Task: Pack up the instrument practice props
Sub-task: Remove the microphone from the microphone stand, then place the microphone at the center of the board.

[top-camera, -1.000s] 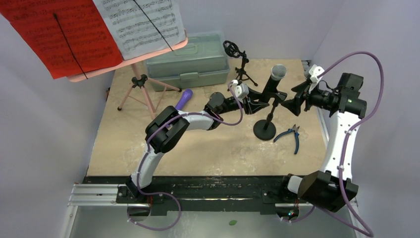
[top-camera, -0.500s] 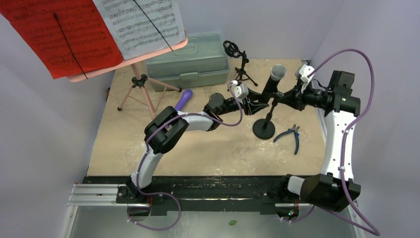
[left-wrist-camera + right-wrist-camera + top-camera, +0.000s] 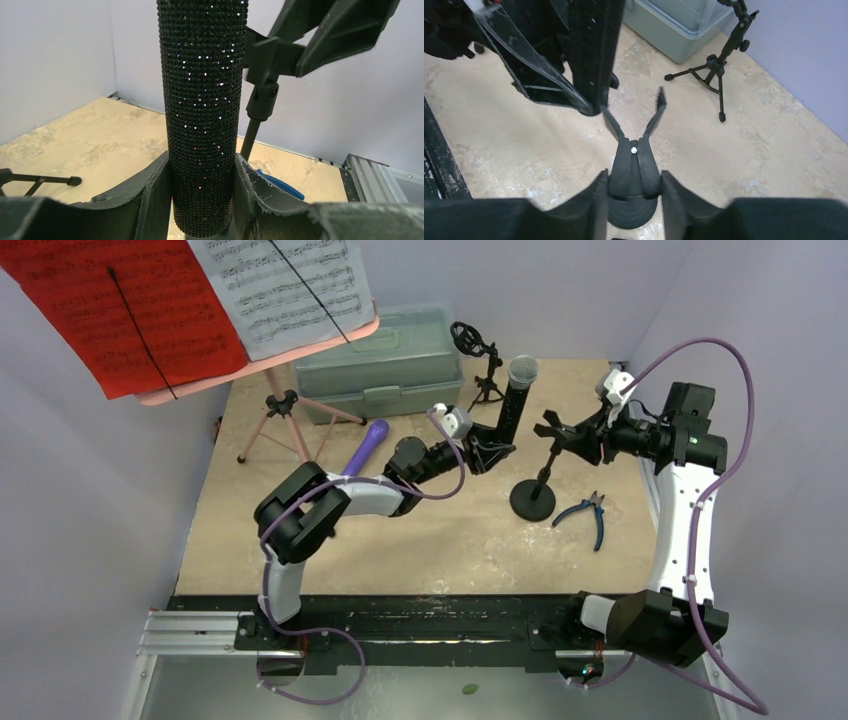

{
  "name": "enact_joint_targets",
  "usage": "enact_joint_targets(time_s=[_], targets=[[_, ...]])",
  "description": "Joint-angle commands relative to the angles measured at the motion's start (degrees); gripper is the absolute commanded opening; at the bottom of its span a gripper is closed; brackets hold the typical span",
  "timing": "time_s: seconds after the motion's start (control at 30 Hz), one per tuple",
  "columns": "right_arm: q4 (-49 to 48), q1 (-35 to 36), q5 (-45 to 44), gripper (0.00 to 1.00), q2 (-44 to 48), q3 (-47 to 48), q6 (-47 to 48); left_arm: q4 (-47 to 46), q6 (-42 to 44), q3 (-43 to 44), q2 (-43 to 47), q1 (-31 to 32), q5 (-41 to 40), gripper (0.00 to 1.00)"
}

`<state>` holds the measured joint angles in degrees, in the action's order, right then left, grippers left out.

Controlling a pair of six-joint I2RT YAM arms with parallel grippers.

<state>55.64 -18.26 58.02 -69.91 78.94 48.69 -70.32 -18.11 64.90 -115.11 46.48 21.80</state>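
The black silver-headed microphone (image 3: 515, 395) stands tilted above the table, free of its mount, with my left gripper (image 3: 490, 450) shut on its lower body (image 3: 202, 100). To its right stands the round-based mic mount (image 3: 533, 500). My right gripper (image 3: 578, 438) is shut on the handles of its clip (image 3: 635, 165), whose prongs are spread apart. The purple microphone (image 3: 372, 440) lies by the left arm. The pink tripod (image 3: 285, 420) carries red sheet music (image 3: 120, 310) and white sheet music (image 3: 285, 285). A small tripod mic mount (image 3: 485, 365) stands at the back.
The grey-green plastic case (image 3: 385, 365) sits shut at the back, left of the small mount. Blue-handled pliers (image 3: 590, 515) lie right of the round base. Purple walls close in the table on the left, back and right.
My left gripper has drawn the black microphone left and out of the clip. My right gripper moved in and closed on the clip's handles, spreading the prongs.
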Motion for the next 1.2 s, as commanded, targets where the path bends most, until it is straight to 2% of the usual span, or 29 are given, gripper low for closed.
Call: enact_joint_targets(time_s=[0.0,0.07,0.1,0.23,0.43,0.57,0.87,1.17], targets=[[1.2,0.2,1.6,0.57,0.2,-0.4,2.6,0.2,2.6,-4.2,8.3,-0.2,-2.0,0.00],[1.1,0.2,2.4,0.81,0.6,-1.1,3.5,3.7,3.6,-6.5,10.8,-0.1,-2.5,0.00],[0.5,0.2,3.6,0.87,0.8,-1.6,3.4,5.7,4.3,-7.7,12.0,-0.1,-2.9,0.00],[-3.3,0.1,3.9,0.97,2.7,-4.6,0.1,14.9,5.5,-12.0,17.4,-0.2,-5.1,0.00],[-12.3,-0.5,3.2,0.99,6.1,-12.5,-6.6,32.4,7.1,-15.8,24.8,-0.2,-8.2,0.00],[-16.8,-2.2,4.1,0.99,8.8,-16.8,-9.8,39.6,8.0,-19.7,31.0,-0.2,-11.6,0.00],[-17.1,-2.5,5.6,0.99,11.0,-20.2,-8.2,51.7,8.9,-23.4,37.1,-0.2,-19.4,0.00],[-17.0,-2.6,5.6,0.99,10.7,-20.6,-8.4,57.1,8.4,-24.6,37.6,-0.2,-27.7,0.00]])
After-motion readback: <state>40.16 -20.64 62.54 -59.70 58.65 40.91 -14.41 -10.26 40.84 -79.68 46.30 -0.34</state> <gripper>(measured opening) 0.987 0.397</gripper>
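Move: The left hand already holds the microphone clear of its stand. The bare table it is taken over lies about 16 cm to its left, 6 cm back and 22 cm below. The stand clip is some 11 cm to its right, 2 cm ahead and 4 cm higher; the purple microphone is about 28 cm left, 12 cm ahead and 20 cm below. From the right hand, which squeezes the clip's handles, the clip's middle is about 3 cm ahead, 4 cm left and 1 cm lower; the pliers are 10 cm right, level, 27 cm below. The left hand carries the microphone away from the stand, about 16 cm to the left and some 5 cm back, rising slightly at first and then sinking about 12 cm towards the bare table, while the wrist turns nearly 50 degrees so the fingers swing from pointing up and right to forward, right and down, their grip unchanged. The right hand opens wide to let go of the clip's handles, then eases about 4 cm down and 2 cm back and stays open just below the clip. ##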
